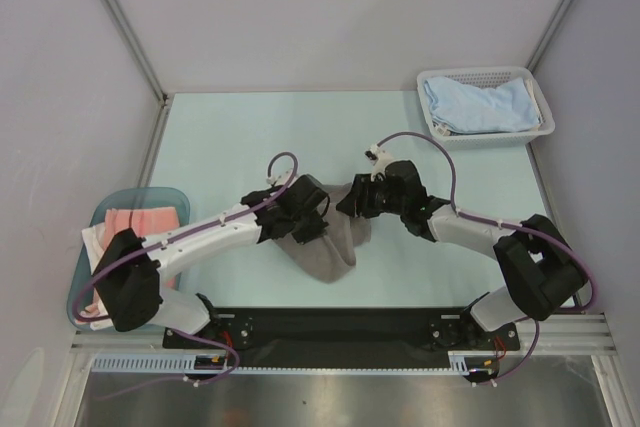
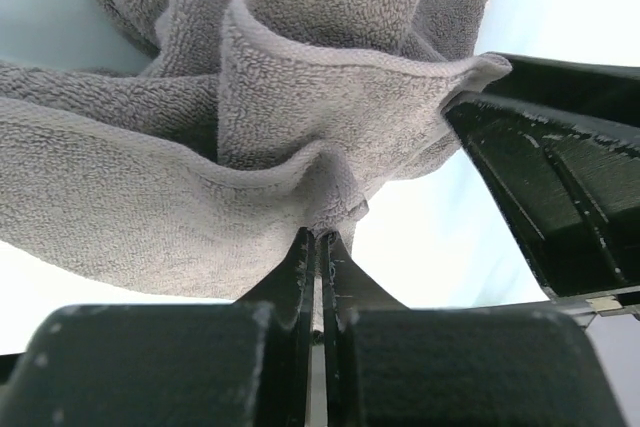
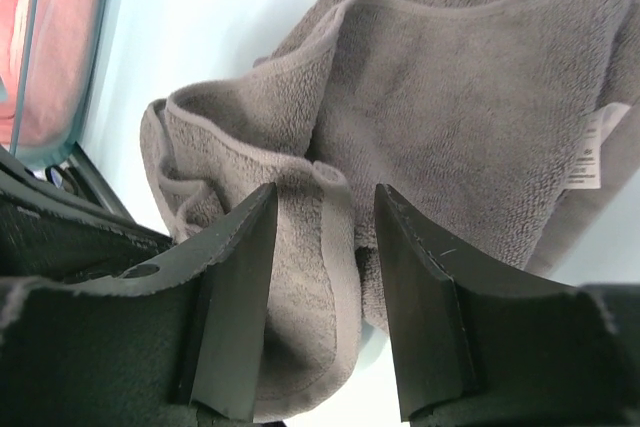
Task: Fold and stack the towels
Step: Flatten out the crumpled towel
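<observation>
A crumpled grey towel (image 1: pixel 336 243) lies at the middle of the table between my two grippers. My left gripper (image 1: pixel 316 217) is shut on a thin edge of it, the cloth (image 2: pixel 300 97) bunching up just past the fingertips (image 2: pixel 320 235). My right gripper (image 1: pixel 352 205) is open, its jaws standing on either side of a raised fold of the same towel (image 3: pixel 480 97); the fold leans on the left finger (image 3: pixel 235 297), with a gap to the right one. A white label (image 3: pixel 590 152) shows on the towel's far edge.
A white mesh basket (image 1: pixel 543 127) at the back right holds a light blue towel (image 1: pixel 478 105). A teal tub (image 1: pixel 100 215) at the near left holds a salmon-pink towel (image 1: pixel 140 219) with a white towel (image 1: pixel 92 243) under it. Grey walls enclose the table.
</observation>
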`<control>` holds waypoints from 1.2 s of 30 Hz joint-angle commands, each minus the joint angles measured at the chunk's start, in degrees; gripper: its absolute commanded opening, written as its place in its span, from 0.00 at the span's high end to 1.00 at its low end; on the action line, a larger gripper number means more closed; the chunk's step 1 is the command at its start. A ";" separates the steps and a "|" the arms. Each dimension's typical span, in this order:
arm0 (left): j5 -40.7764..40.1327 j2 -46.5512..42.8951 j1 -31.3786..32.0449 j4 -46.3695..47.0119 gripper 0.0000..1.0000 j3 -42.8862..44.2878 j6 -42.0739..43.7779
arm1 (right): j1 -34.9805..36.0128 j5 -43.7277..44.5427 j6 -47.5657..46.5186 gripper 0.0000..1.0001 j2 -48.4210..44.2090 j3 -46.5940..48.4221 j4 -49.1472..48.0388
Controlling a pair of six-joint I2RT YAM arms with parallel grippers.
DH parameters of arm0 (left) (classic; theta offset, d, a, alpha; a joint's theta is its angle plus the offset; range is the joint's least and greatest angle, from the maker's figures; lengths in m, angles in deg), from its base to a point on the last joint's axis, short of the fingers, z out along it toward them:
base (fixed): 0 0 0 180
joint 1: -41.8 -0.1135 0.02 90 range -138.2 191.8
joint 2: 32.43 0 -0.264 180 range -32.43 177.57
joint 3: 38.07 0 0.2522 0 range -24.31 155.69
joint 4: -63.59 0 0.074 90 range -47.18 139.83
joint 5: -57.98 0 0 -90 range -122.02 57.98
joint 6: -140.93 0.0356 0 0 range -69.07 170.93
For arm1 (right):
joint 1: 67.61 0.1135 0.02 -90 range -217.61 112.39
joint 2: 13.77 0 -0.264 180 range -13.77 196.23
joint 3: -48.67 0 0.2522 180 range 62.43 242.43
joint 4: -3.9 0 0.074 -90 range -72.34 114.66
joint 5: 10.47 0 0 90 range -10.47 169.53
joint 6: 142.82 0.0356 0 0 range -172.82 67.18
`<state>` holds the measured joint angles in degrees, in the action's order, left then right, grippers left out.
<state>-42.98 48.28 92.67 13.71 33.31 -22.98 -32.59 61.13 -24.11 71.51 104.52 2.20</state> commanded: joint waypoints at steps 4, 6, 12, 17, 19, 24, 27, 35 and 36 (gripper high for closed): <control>0.24 -4.06 -1.04 2.63 1.00 -2.17 1.57 | 0.57 -3.93 0.56 0.53 0.07 -0.07 -5.09; 0.06 -4.50 -1.21 2.46 1.00 -2.43 1.75 | 0.57 -3.58 0.82 0.54 0.15 0.01 -5.45; 0.50 -7.23 -2.53 2.98 1.00 -3.92 2.98 | 1.10 -4.11 1.35 0.69 0.94 1.33 -5.72; 1.20 -11.00 -4.73 3.25 1.00 -5.07 5.96 | 1.10 -3.75 1.52 0.90 1.21 1.95 -5.02; 1.55 -13.29 -5.96 4.03 1.00 -5.42 7.80 | 1.10 -3.67 1.70 1.00 0.34 2.39 -3.97; 2.96 -19.26 -9.46 8.51 1.00 -3.49 22.47 | 0.40 -2.27 1.97 1.00 -5.80 7.20 1.65; 3.05 -23.04 -13.50 10.02 1.00 1.14 30.65 | -0.22 1.68 -0.58 1.00 -10.46 11.86 8.85; 2.00 -18.93 -20.20 7.02 1.00 22.51 44.37 | -2.50 16.80 -8.13 1.00 -14.26 34.77 24.68; 1.91 -18.22 -20.29 7.11 1.00 26.71 45.34 | -2.77 18.29 -8.49 1.00 -14.52 36.47 25.48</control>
<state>-40.73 28.39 72.95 19.13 51.32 14.11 -34.42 71.78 -28.64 58.42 134.17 21.65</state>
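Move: The grey towel's raised edge stands between the right hand's open fingertips, roughly 1 cm to its left and level front to back. From the left hand, which already pinches another bit of the edge, that raised edge is about 6 cm ahead and 6 cm to the right, at much the same height. The towel's near flap lies some 8 cm back from the left hand and straight below that, about 4 cm lower. The right fingers close on the towel's raised edge after easing about a centimetre left and back, while the left hand keeps its pinch and draws slowly left. Then both sweep up fast, some 25 cm, and forward, parting sideways: the left swings about 10 cm left and tips up some 45 degrees, the right goes about 4 cm right, tipping up less. ##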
